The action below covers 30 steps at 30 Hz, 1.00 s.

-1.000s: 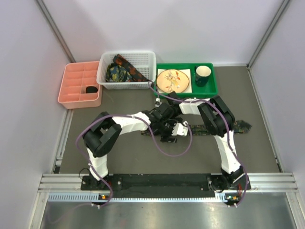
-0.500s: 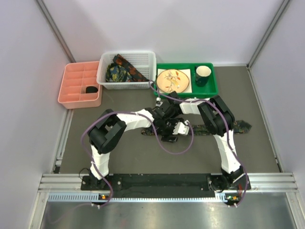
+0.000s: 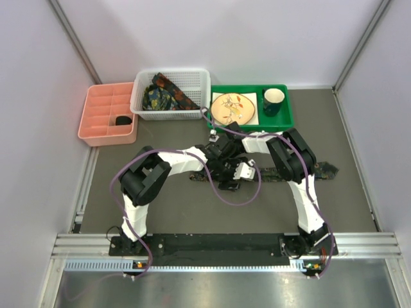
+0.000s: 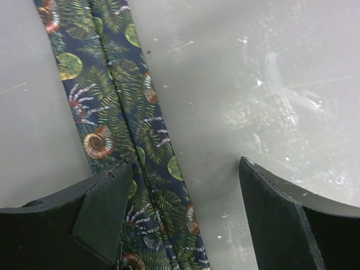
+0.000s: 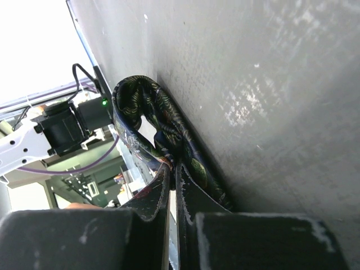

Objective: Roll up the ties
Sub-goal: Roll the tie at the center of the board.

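One tie [image 3: 324, 170], dark with a fern and shell print, lies stretched across the grey table, and both grippers meet over its middle. In the left wrist view the tie [image 4: 121, 107] runs diagonally under my left gripper [image 4: 180, 211], which is open. One fingertip is over the fabric, the other over bare table. In the top view my left gripper [image 3: 226, 181] [image 3: 239, 168] sits beside my right gripper. My right gripper [image 5: 171, 169] is shut on the tie [image 5: 147, 104], which curls into a raised loop just past the fingertips. More ties [image 3: 164, 95] are heaped in the white basket [image 3: 142, 106].
A pink compartment tray [image 3: 99, 102] at the back left holds a small dark object [image 3: 123, 120]. Right of the basket, a green tray [image 3: 282, 120] carries a plate [image 3: 233, 108] and a green mug [image 3: 273, 99]. Purple cables [image 3: 221, 196] loop off both arms.
The left arm's elbow has swung inward and its gripper has shifted slightly along the tie, still open. The right gripper has stayed shut on the tie in the same place.
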Available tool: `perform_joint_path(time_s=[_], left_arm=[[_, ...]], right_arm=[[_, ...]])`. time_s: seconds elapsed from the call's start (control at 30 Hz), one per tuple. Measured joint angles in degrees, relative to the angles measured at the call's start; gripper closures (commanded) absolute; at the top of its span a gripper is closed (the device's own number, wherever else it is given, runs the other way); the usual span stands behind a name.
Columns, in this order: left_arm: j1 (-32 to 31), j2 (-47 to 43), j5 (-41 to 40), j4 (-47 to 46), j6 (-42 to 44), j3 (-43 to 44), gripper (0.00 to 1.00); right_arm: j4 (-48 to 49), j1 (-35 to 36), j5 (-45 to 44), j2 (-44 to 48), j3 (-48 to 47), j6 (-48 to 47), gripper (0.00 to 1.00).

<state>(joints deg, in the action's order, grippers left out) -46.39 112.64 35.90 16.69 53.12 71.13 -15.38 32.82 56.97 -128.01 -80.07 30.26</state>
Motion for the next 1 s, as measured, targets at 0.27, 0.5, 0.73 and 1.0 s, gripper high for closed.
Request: perform_joint_path(time_s=[0.27,0.5,0.73,1.0], left_arm=[[0.00,0.00,-2.08,-3.28,-2.16,-0.35,0.24],[0.00,0.13,-3.13,-4.09,-2.54,-0.35,0.34],[-0.02,0.24,-4.02,-4.24,-1.92,-0.35,0.51],[-0.09,0.24,-4.02,-4.02,-0.35,-0.48,0.66]], right_arm=[[1.09,0.00,0.09,0.00,-0.63,0.04,1.00],[1.31,0.00,0.11,0.00,-0.72,0.48,1.00],[1.51,-0.11,-0.26,0.00,-0.74,1.36,1.00],[1.53,-0.11,-0.31,0.00,-0.74,1.42,1.00]])
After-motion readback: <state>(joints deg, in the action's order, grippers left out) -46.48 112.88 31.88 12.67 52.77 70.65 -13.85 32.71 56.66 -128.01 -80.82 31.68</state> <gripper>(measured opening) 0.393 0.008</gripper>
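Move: The flat stretch of tie that the left fingers are closing on has its middle about 3 cm ahead of the left hand, level sideways and some 2 cm below. The tie's folded loop lies about 11 cm to that hand's left and 2 cm ahead. The green tray's middle is roughly 25 cm ahead and 6 cm right. From the right hand, the flat stretch is about 7 cm right, neither ahead nor back, 2 cm below. The tie's flat stretch is what the left hand slides in on: low over the board it goes forward about 2 cm with barely any tilt, so its gap moves further over the tie's near edge, while the fingers close from wide open to under half. The right hand, fingers still shut, keeps its pinch on the folded tie and eases forward and up less than 1 cm. ##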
